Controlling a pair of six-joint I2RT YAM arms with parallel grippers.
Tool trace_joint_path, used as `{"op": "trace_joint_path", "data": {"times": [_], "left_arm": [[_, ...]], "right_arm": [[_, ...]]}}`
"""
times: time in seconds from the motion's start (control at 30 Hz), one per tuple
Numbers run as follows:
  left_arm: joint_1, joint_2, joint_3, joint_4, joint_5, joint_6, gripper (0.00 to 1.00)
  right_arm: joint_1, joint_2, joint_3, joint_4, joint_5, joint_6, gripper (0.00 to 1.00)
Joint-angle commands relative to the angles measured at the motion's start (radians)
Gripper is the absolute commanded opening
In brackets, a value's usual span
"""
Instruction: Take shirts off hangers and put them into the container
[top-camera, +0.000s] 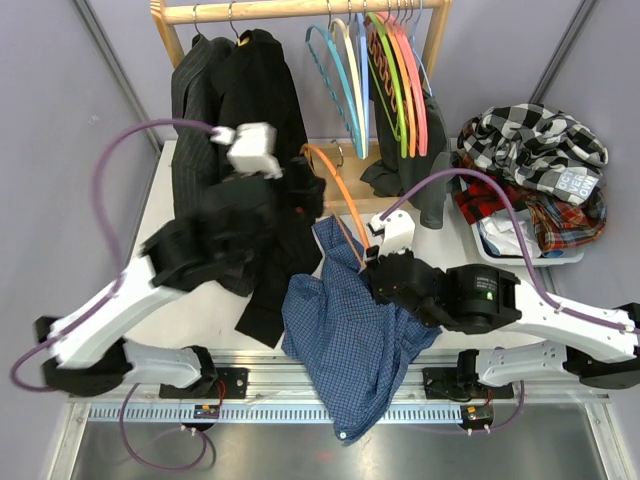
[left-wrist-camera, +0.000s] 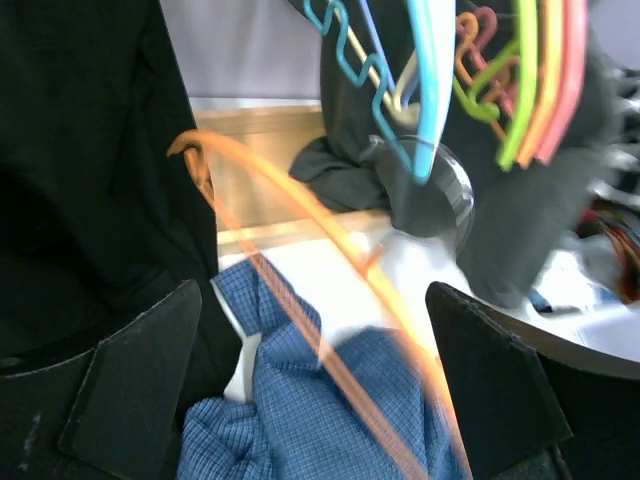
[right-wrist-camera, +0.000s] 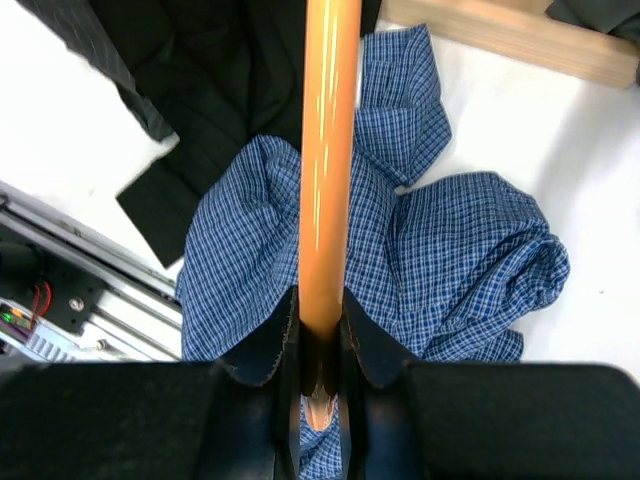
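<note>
A blue checked shirt (top-camera: 340, 330) lies crumpled on the table, off its hanger, with its lower part over the near edge. My right gripper (right-wrist-camera: 320, 310) is shut on the arm of an orange hanger (right-wrist-camera: 330, 140), which it holds above that shirt (right-wrist-camera: 450, 250). Wide open, my left gripper (left-wrist-camera: 315, 370) has the blurred orange hanger (left-wrist-camera: 300, 210) passing between its fingers without touching them. A black shirt (top-camera: 255, 90) and a pinstriped one (top-camera: 192, 100) hang on the rail at the left. At the right stands the container (top-camera: 490, 243).
Several empty coloured hangers (top-camera: 385, 70) hang on the wooden rail (top-camera: 300, 10), with a dark grey garment (top-camera: 428, 180) below them. Plaid clothes (top-camera: 535, 150) are heaped over the container. The black shirts' tails drape across the table's left half.
</note>
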Motion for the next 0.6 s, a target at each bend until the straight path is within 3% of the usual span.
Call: {"op": "trace_joint_path", "data": {"times": [0.0, 0.03, 0.2, 0.4, 0.57], "left_arm": [[-0.016, -0.284, -0.159, 0.229, 0.111, 0.044, 0.99], [-0.016, -0.403, -0.263, 0.254, 0.12, 0.027, 0.99], [-0.019, -0.65, -0.429, 0.167, 0.155, -0.068, 0.99], [-0.019, -0.757, -0.517, 0.057, 0.185, -0.124, 0.99], [-0.018, -0.772, -0.545, 0.024, 0.227, -0.127, 0.99]], "right_arm": [[-0.005, 0.016, 0.103, 0.07, 0.087, -0.041, 0.0], [-0.005, 0.031, 0.125, 0.078, 0.095, -0.055, 0.0], [-0.005, 0.161, 0.278, 0.131, 0.176, -0.187, 0.0], [-0.048, 0.359, 0.519, 0.124, 0.251, -0.262, 0.0], [-0.193, 0.499, 0.726, 0.089, 0.137, -0.304, 0.0]]}}
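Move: Above the blue checked shirt, which lies about 27 cm straight below, the right hand already holds the empty orange hanger; the rail's free stretch is about 35 cm ahead, 15 cm left and 30 cm up. From the same hand the blue hangers hang some 30 cm ahead, 5 cm left and 18 cm up, the black garment 24 cm ahead, 20 cm left and 6 cm up. From the left hand that stretch lies roughly 25 cm ahead, 7 cm left and 18 cm up. Lifting the pinched orange hanger, the right hand climbs about 10 cm while carrying it forward and left by some 8 cm each, towards the rail, fingers tipping upward by 13 degrees or so. The left hand, already open, draws back and left from the hanger, rising slightly before it sinks again, its roll largest midway and partly undone. ##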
